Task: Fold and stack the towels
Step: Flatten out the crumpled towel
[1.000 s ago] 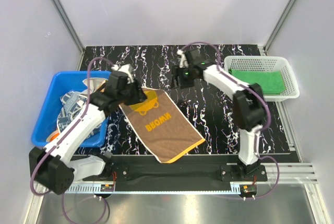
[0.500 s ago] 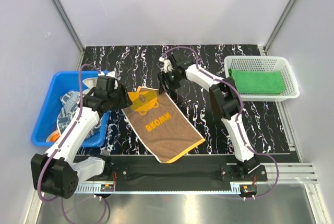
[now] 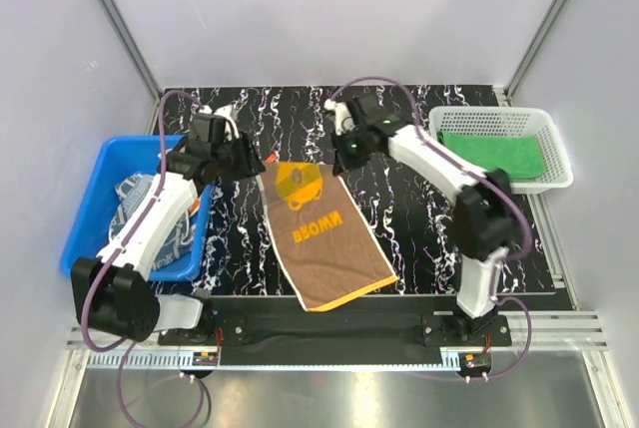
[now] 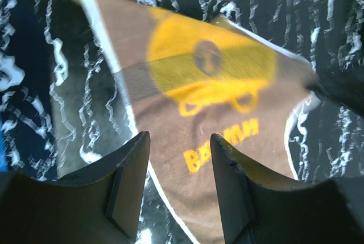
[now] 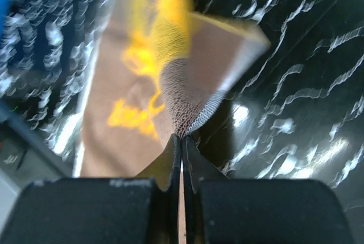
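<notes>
A brown towel [image 3: 329,238] with a yellow disc and yellow lettering lies on the black marbled table, long side running from far to near. My right gripper [image 3: 339,163] is shut on its far right corner, and that corner [image 5: 190,104] is pinched up off the table at the fingertips. My left gripper [image 3: 258,161] hovers open by the far left corner. Its dark fingers [image 4: 128,187] frame the towel [image 4: 216,113] below with nothing between them. A folded green towel [image 3: 496,154] lies in the white basket. More patterned towels [image 3: 135,199] sit crumpled in the blue bin.
The blue bin [image 3: 85,218] stands at the table's left edge, close under my left arm. The white mesh basket [image 3: 489,115] stands at the far right. Grey walls enclose the table on three sides.
My right gripper has shut on the towel's far right corner and pulled it right, turning the towel straighter. My left arm has swung toward the far left, away from the towel, still open.
</notes>
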`<state>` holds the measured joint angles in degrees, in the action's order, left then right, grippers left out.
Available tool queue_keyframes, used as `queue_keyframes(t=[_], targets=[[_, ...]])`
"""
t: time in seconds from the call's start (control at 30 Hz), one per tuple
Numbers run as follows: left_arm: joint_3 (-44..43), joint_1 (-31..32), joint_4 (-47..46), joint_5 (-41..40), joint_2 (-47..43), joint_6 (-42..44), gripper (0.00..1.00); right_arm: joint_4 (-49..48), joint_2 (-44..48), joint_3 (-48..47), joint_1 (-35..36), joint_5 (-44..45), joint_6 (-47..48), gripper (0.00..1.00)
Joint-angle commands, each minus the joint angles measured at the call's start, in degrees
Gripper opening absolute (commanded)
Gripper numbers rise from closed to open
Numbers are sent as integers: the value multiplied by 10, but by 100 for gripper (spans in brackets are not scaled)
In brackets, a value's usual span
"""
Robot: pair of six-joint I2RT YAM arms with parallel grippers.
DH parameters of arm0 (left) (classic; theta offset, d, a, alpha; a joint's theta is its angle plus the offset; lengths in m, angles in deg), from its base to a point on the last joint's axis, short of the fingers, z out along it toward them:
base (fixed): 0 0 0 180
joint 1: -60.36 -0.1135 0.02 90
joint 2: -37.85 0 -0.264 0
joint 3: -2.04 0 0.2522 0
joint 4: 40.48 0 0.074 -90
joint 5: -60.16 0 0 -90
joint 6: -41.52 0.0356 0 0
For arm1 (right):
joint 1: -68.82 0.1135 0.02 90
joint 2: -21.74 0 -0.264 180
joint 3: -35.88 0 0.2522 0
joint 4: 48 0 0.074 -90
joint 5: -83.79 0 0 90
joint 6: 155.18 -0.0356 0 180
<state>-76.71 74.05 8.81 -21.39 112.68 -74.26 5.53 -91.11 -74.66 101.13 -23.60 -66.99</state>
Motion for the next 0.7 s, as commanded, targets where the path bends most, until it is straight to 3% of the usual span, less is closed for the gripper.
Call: queue_keyframes(t=[0.0,0.17,0.2,0.27,0.43,0.57,0.67], targets=[[11,6,-35,41,14,-17,51,-3,104,136,1,-47,-60,0],[35,37,-61,44,41,-20,51,-85,184,349,7,-60,-137,2],[29,39,-63,45,50,-17,51,-91,192,391,7,-62,-143,15],[19,41,-88,61,81,-13,51,-97,214,415,6,-51,-153,24],[-74,58,-113,87,181,34,51,-64,251,368,7,44,-173,43],[-211,65,-65,89,308,78,50,-50,235,321,-7,190,-220,44],[-306,70,-36,72,402,96,50,-87,219,322,-43,213,-260,43]])
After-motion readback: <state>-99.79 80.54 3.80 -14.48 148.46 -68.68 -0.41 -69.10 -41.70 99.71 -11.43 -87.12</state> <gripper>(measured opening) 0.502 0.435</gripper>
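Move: The right hand, still pinching the towel near its far-right corner, is to carry it to the towel's right edge, about 17 cm back, 9 cm right and 10 cm below; the towel's middle is 13 cm back and 3 cm left. For the open left hand, the towel's far-left corner is some 6 cm ahead, 2 cm right and 13 cm below, the towel's middle 9 cm back and 18 cm right, the blue bin 27 cm left and 3 cm back. Back, right and down goes the right hand with the pinched towel, fast, some 17 cm back over the towel after a brief lift. Its fingers open on the way and let go, then it rises forward about 9 cm, turning clockwise. The left hand, staying half open, sinks, then sweeps forward and right towards the far-left corner. ##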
